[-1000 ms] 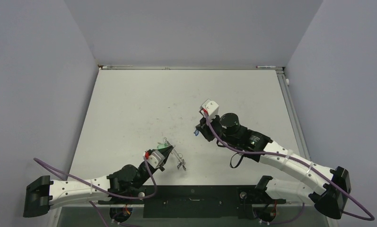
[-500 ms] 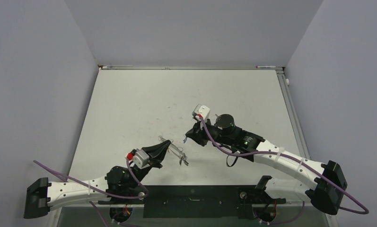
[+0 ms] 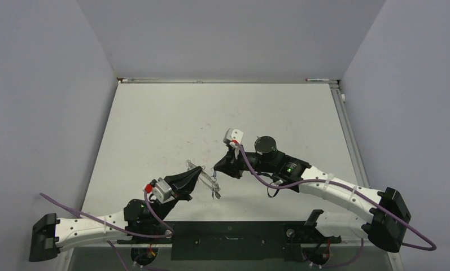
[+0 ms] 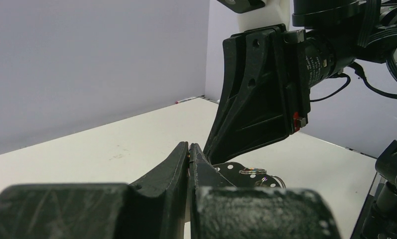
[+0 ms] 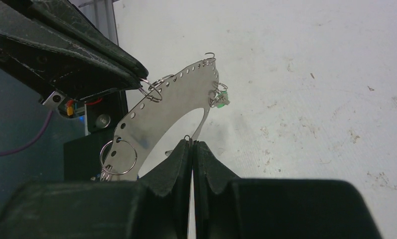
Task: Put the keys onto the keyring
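Note:
The keyring (image 5: 151,117) is a curved flat silver band with a row of holes. It hangs in the air and also shows in the top view as the keyring (image 3: 209,182). My left gripper (image 3: 202,174) is shut on its edge; its fingers (image 5: 86,55) reach in from the upper left. A green-tagged key (image 5: 220,97) hangs near the band's far end. A split ring (image 5: 118,157) carries more keys (image 5: 104,174) at its near end. My right gripper (image 5: 192,142) is shut just below the band's inner curve. It pinches a key of which only a small wire loop (image 5: 187,137) shows.
The white table (image 3: 171,124) is scuffed, with grey walls on three sides. A black base rail (image 3: 228,240) runs along the near edge. Purple cables trail from both arms. In the left wrist view the right gripper's body (image 4: 258,109) looms just behind the left gripper (image 4: 189,148).
The left gripper has lifted and tipped the keyring up and slightly to the left. The right gripper has swung left and down until its tips are beside the keyring.

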Robot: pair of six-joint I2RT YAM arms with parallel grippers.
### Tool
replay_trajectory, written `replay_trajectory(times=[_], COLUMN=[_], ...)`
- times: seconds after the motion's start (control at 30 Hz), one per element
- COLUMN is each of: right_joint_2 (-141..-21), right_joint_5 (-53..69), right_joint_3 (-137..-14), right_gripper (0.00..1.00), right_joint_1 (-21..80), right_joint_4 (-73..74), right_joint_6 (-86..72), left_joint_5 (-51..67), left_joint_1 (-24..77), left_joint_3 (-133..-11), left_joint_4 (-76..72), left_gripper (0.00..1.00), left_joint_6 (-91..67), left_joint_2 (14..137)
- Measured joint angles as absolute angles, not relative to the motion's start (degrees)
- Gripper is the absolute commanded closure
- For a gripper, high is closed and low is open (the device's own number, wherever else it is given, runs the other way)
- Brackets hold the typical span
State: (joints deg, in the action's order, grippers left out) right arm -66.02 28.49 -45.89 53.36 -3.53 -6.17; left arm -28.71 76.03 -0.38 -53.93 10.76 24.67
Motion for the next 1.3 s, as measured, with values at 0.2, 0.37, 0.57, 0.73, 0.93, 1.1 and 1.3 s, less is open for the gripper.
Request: replay_trajectory(times=[0.2, 0.37, 0.57, 0.73, 0.93, 1.1, 1.3], right_joint_2=[-66.0, -66.0, -66.1, -66.1, -66.1, -66.1, -62.9], right_joint_5=[30.5, 31.5, 31.2, 27.6, 14.9, 1.5, -8.2], right_joint_3=[-45.9, -45.9, -45.9, -45.9, -45.5, -44.6, -42.8], right_gripper=[0.95, 0.95, 0.95, 0.95, 0.95, 0.95, 0.95], right_joint_1=[53.7, 53.7, 53.7, 53.8, 53.6, 51.8, 45.1], right_joint_4=[-4.3, -5.5, -6.9, -6.7, -5.5, -1.2, 4.8], right_joint_6=[-6.3, -6.7, -6.8, -6.6, -6.9, -8.8, -11.7], left_joint_5=[-28.6, -28.6, -28.7, -30.2, -32.9, -31.2, -26.0], left_joint_1=[76.0, 76.0, 76.0, 76.0, 75.3, 70.3, 62.9], left_joint_3=[-0.4, -0.4, -0.4, -0.4, -0.4, -0.4, -2.7], left_joint_4=[-54.6, -54.8, -54.8, -54.8, -58.4, -63.0, -72.0], left_gripper=[1.00, 1.00, 1.00, 1.00, 1.00, 1.00, 1.00], left_joint_6=[10.7, 10.7, 10.7, 9.6, 7.8, 6.1, 4.2], left_joint_2=[24.6, 24.6, 24.7, 25.1, 33.6, 47.4, 64.8])
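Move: My left fingers hold the keyring plate and my right pinches the blue-tagged key. From my right hand the plate's middle is about 3 cm left, 3 cm back and 2 cm below, its green-tagged key some 8 cm left and 1 cm ahead. The black-tagged key lies on the table roughly 16 cm ahead, 14 cm right and 19 cm below. From my left hand the blue-tagged key hangs about 4 cm right, 1 cm ahead and 5 cm below. After barely shifting beside the plate, I swing my right hand away from the keyring, about 12 cm forward and nearly as far right, sinking some 5 cm while it turns nearly 50 degrees clockwise, still pinching the blue-tagged key. My left hand waits, then lowers the plate about 9 cm and carries it some 6 cm forward, fingers tipping flatter, grip kept shut. ##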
